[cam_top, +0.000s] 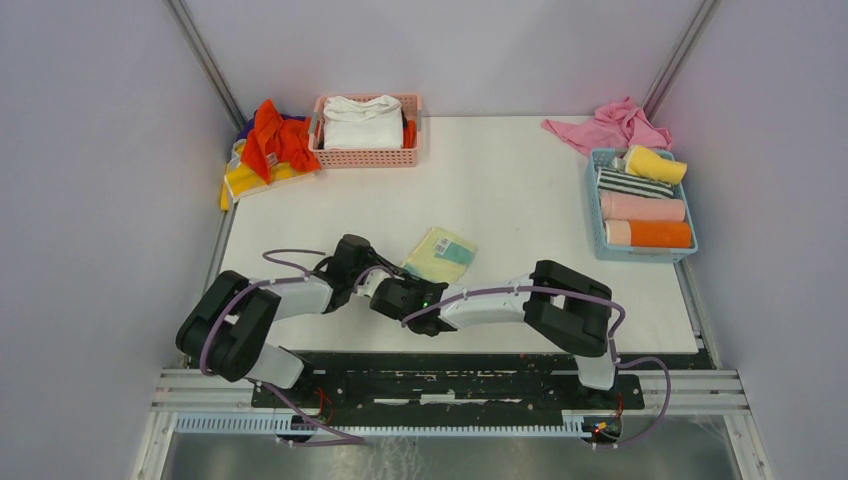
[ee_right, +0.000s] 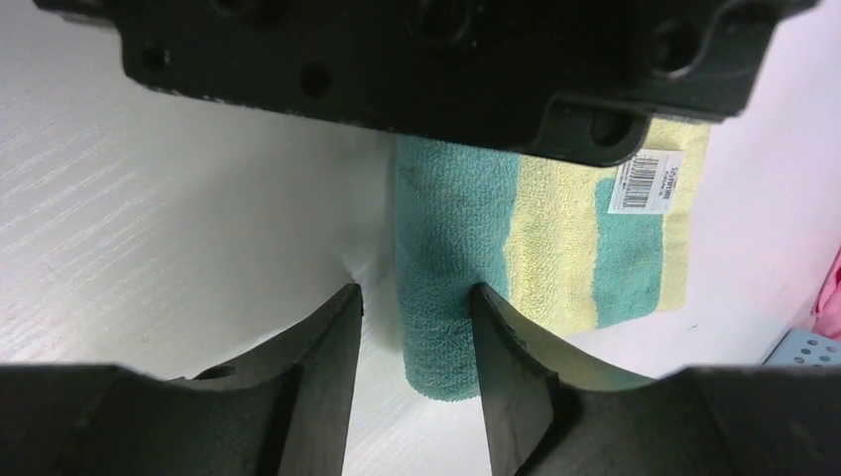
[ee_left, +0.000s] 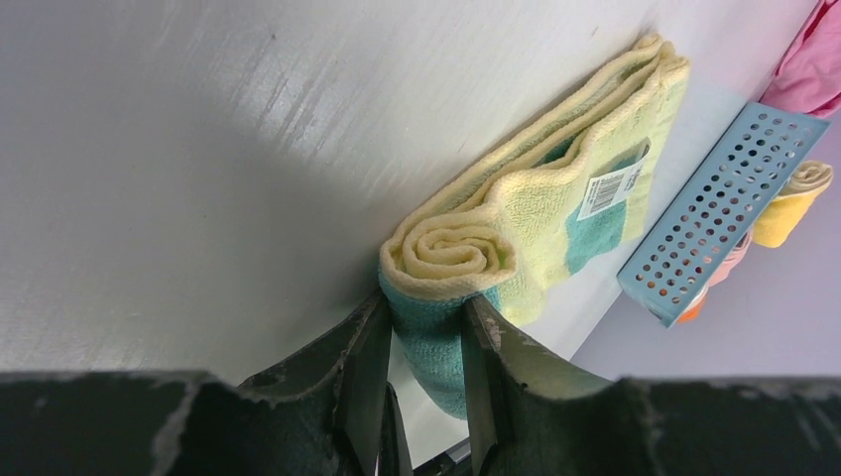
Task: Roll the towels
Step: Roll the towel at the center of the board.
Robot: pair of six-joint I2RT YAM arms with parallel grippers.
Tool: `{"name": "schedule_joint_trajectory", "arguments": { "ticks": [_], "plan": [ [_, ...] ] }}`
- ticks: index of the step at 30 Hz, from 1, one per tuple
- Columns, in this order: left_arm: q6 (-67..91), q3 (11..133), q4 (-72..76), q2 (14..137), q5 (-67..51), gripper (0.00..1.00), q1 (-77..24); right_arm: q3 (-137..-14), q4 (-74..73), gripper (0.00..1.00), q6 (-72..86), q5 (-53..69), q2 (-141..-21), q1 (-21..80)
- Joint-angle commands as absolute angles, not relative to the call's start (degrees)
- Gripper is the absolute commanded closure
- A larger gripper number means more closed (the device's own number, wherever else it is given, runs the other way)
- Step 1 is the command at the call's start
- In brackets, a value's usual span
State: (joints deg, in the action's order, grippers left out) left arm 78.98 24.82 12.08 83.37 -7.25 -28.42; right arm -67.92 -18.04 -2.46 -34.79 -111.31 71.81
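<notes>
A pale yellow towel with teal stripes (cam_top: 443,255) lies on the white table (cam_top: 520,180), its near end rolled into a tight teal roll (ee_left: 441,253). My left gripper (ee_left: 428,302) is shut on that roll, both fingers pressing its sides. From the opposite side my right gripper (ee_right: 415,297) straddles the same teal roll (ee_right: 441,297): its right finger (ee_right: 501,357) touches the cloth, the left finger stands off with a gap, so it is open. Seen from above, the left gripper (cam_top: 398,290) and the right gripper (cam_top: 432,308) meet at the towel's near left corner.
A blue basket (cam_top: 594,205) at the right edge holds several rolled towels. A pink cloth (cam_top: 610,128) lies behind it. At the back stands a pink basket (cam_top: 366,156) with a white towel, and a heap of orange and yellow cloths (cam_top: 268,150) lies to its left.
</notes>
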Motion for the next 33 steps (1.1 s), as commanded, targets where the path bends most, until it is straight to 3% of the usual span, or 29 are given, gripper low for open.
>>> {"name": "schedule_joint_trajectory", "arguments": {
  "ticks": [1,3,7,13,25,33],
  "plan": [
    [75.18,23.45,0.09,86.11,-2.55,0.60,-29.00,-66.63,-18.84,0.48,-1.84,-29.40,-115.35,68.22],
    [74.59,24.00,-0.11,86.48,-2.55,0.60,-29.05,-66.39,-19.17,0.53,-1.47,-26.80,-115.62,66.44],
    [73.24,25.36,-0.95,87.04,-2.35,0.59,-29.00,-66.77,-20.74,0.74,-2.30,-21.62,-116.36,64.82],
    [71.17,27.36,-4.70,82.58,-0.76,0.48,-28.05,-66.89,-22.37,0.99,-1.48,-8.65,-113.57,63.46],
    [68.43,29.50,-19.20,58.17,6.28,0.33,-25.73,-65.94,-10.92,1.00,16.05,39.20,-110.40,50.44],
    [66.57,24.59,-17.11,55.90,-0.86,0.32,-25.77,-61.80,9.50,1.00,39.35,54.41,-120.26,41.02]
  ]
}}
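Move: Both open hands straddle the towel's roll: its middle lies about 3 cm to the right of the left hand and 2 cm nearer the base, and some 1 cm ahead and 1 cm to the left of the right hand, level in height with both. The still-flat part of the towel is centred about 5 cm ahead of the right hand and 5 cm to its right, about 1 cm lower; its white label sits some 8 cm ahead and 5 cm right. The right hand pushes about 2 cm forward while its fingers shut on the roll's cloth, then comes back some 4 cm and left as much, staying low and turning over by roughly 80 degrees until its closed fingers point left and down at the roll. Meanwhile the left hand, after edging 1 cm forward against the roll's left end, opens wider, lets go and withdraws left and up, 6 to 7 cm each way, and slightly back. ##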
